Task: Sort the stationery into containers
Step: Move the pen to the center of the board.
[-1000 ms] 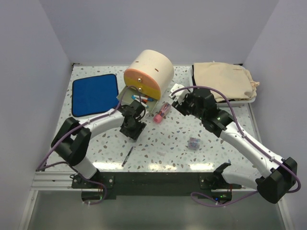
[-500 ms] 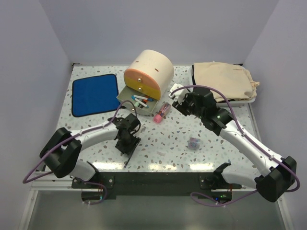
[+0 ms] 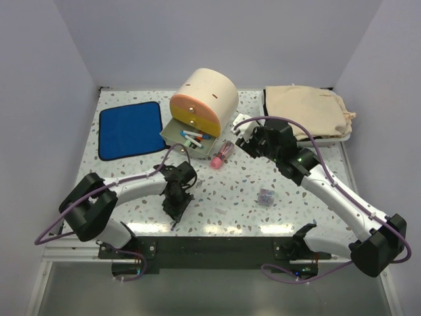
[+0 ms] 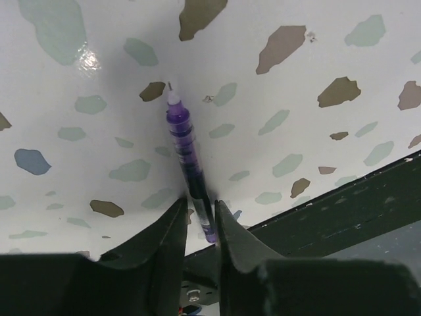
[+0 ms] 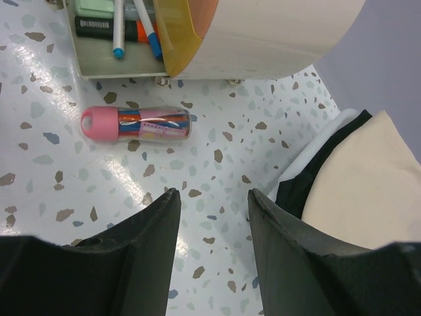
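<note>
The thin pen (image 4: pixel 187 155), dark purple up close, lies on the speckled table by the near edge. My left gripper (image 4: pixel 200 205) straddles its rear end, jaws narrowed with a small gap still showing; in the top view that gripper (image 3: pixel 175 209) points down over it. The beige cabinet (image 3: pixel 205 99) has its grey bottom drawer (image 3: pixel 187 136) pulled out, holding a green item, a black-and-orange marker (image 5: pixel 108 27) and blue-tipped pens (image 5: pixel 151 36). A pink tube (image 5: pixel 138 124) lies in front of the drawer. My right gripper (image 5: pixel 212 194) hovers open and empty to the tube's right.
A tiny purple-grey box (image 3: pixel 265 196) sits on the table right of centre. A blue cloth (image 3: pixel 130 129) lies at the back left. A white tray with a beige bag (image 3: pixel 309 112) fills the back right. The black frame rail (image 4: pixel 342 210) runs just past the pen.
My left arm has drawn back from the drawer toward the near edge and come down over the thin pen, its jaws narrowing around it. The right arm has stayed put.
</note>
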Controlling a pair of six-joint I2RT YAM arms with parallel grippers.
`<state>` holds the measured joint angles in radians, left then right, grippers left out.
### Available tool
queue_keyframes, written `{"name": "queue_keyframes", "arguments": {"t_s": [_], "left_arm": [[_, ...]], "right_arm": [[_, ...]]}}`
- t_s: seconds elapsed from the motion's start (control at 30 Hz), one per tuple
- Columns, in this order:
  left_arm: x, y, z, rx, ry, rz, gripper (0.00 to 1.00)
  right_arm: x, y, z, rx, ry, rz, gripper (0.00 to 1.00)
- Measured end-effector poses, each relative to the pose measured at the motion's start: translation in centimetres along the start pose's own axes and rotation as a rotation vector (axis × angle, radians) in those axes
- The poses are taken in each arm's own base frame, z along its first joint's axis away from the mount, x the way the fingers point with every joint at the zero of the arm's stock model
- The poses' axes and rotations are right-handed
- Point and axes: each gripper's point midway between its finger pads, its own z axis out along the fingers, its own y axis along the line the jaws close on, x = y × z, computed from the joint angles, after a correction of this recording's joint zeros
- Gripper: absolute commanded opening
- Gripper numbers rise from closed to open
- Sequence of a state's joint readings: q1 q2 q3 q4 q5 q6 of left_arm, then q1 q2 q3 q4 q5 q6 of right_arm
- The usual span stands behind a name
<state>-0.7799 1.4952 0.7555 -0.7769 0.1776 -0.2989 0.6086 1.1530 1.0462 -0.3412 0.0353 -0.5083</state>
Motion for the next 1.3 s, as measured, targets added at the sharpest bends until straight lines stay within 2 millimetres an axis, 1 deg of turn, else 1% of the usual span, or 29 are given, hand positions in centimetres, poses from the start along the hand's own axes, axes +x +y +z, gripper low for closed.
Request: {"name": "queue_keyframes", "arguments": {"t_s": [0.03,0.07,0.17,0.23,0.3,0.33,0.47,0.53,0.57,0.67,0.8,0.93,1.03,1.1,1.23,1.3], "left_arm": [[0.0,0.1,0.0,-0.004,0.007,-0.003,0.2],[0.0,0.1,0.1,-0.007,0.013,-0.006,0.14],[-0.2,-0.1,0.1,-0.013,0.046,-0.019,0.02],[-0.7,-0.3,0.1,-0.015,0.063,-0.018,0.0],[-2.0,-0.6,0.1,-0.015,0.065,0.0,0.0],[-2.8,-0.7,0.1,-0.015,0.06,0.017,0.0],[-7.2,-1.1,0.1,-0.028,-0.012,0.11,0.0],[-8.7,-1.0,0.1,-0.04,-0.042,0.155,0.0],[-9.0,-0.9,0.1,-0.044,-0.049,0.174,0.0],[-9.0,-0.7,0.1,-0.046,-0.056,0.224,0.0],[-9.0,-0.4,0.0,-0.053,-0.094,0.315,0.0],[-9.4,0.3,-0.1,-0.092,-0.114,0.403,0.0],[-9.9,1.3,-0.3,-0.138,-0.149,0.484,0.0],[-10.0,2.1,-0.5,-0.172,-0.179,0.556,0.0],[-9.7,3.4,-0.8,-0.214,-0.218,0.669,0.0],[-9.6,3.8,-0.9,-0.208,-0.227,0.699,0.0]], "right_arm": [[-0.1,0.0,0.0,0.001,-0.003,-0.001,0.5],[-0.1,-0.1,0.1,0.004,-0.006,0.0,0.5],[0.0,0.0,0.2,0.006,-0.011,-0.006,0.5],[0.4,0.2,0.4,0.007,-0.008,-0.01,0.49],[1.1,0.4,0.5,0.006,0.005,-0.01,0.49],[1.4,0.4,0.5,0.008,0.014,-0.007,0.49],[2.3,-0.3,0.3,0.024,0.036,0.033,0.48],[3.2,-0.9,-0.1,0.032,0.06,0.063,0.48],[3.6,-1.1,-0.3,0.034,0.071,0.075,0.49],[4.3,-1.4,-1.1,0.034,0.089,0.106,0.49],[4.7,-1.0,-2.1,0.008,0.098,0.121,0.49],[4.5,1.0,-3.6,-0.101,0.076,0.086,0.51],[4.4,3.4,-5.0,-0.228,0.038,0.05,0.52],[4.4,5.2,-5.7,-0.311,0.021,0.063,0.51],[4.1,7.5,-5.8,-0.403,-0.013,0.145,0.5],[4.4,8.6,-5.6,-0.423,-0.019,0.16,0.5]]}}
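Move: The pen lies on the table between my left hand's open pads, its middle about 3 cm ahead of them and 1 cm right. From that hand the small clear strip is some 16 cm right and 4 ahead; the pink pencil case 29 ahead and 19 right; the open drawer 35 ahead and 6 right. From my right hand, the pen is about 18 cm back, 28 left and 23 below, the clip box 11 back, 5 right and 22 below. I close my left fingers on the rear half of the pen and drag it low along the table, first forward and right, then forward and back left, ending about 10 cm ahead while turning clockwise some 35 degrees and tilting the fingertips forward. My empty right hand shifts briefly right, then draws back 10 cm and sinks 5, tipping down towards the clip box. ##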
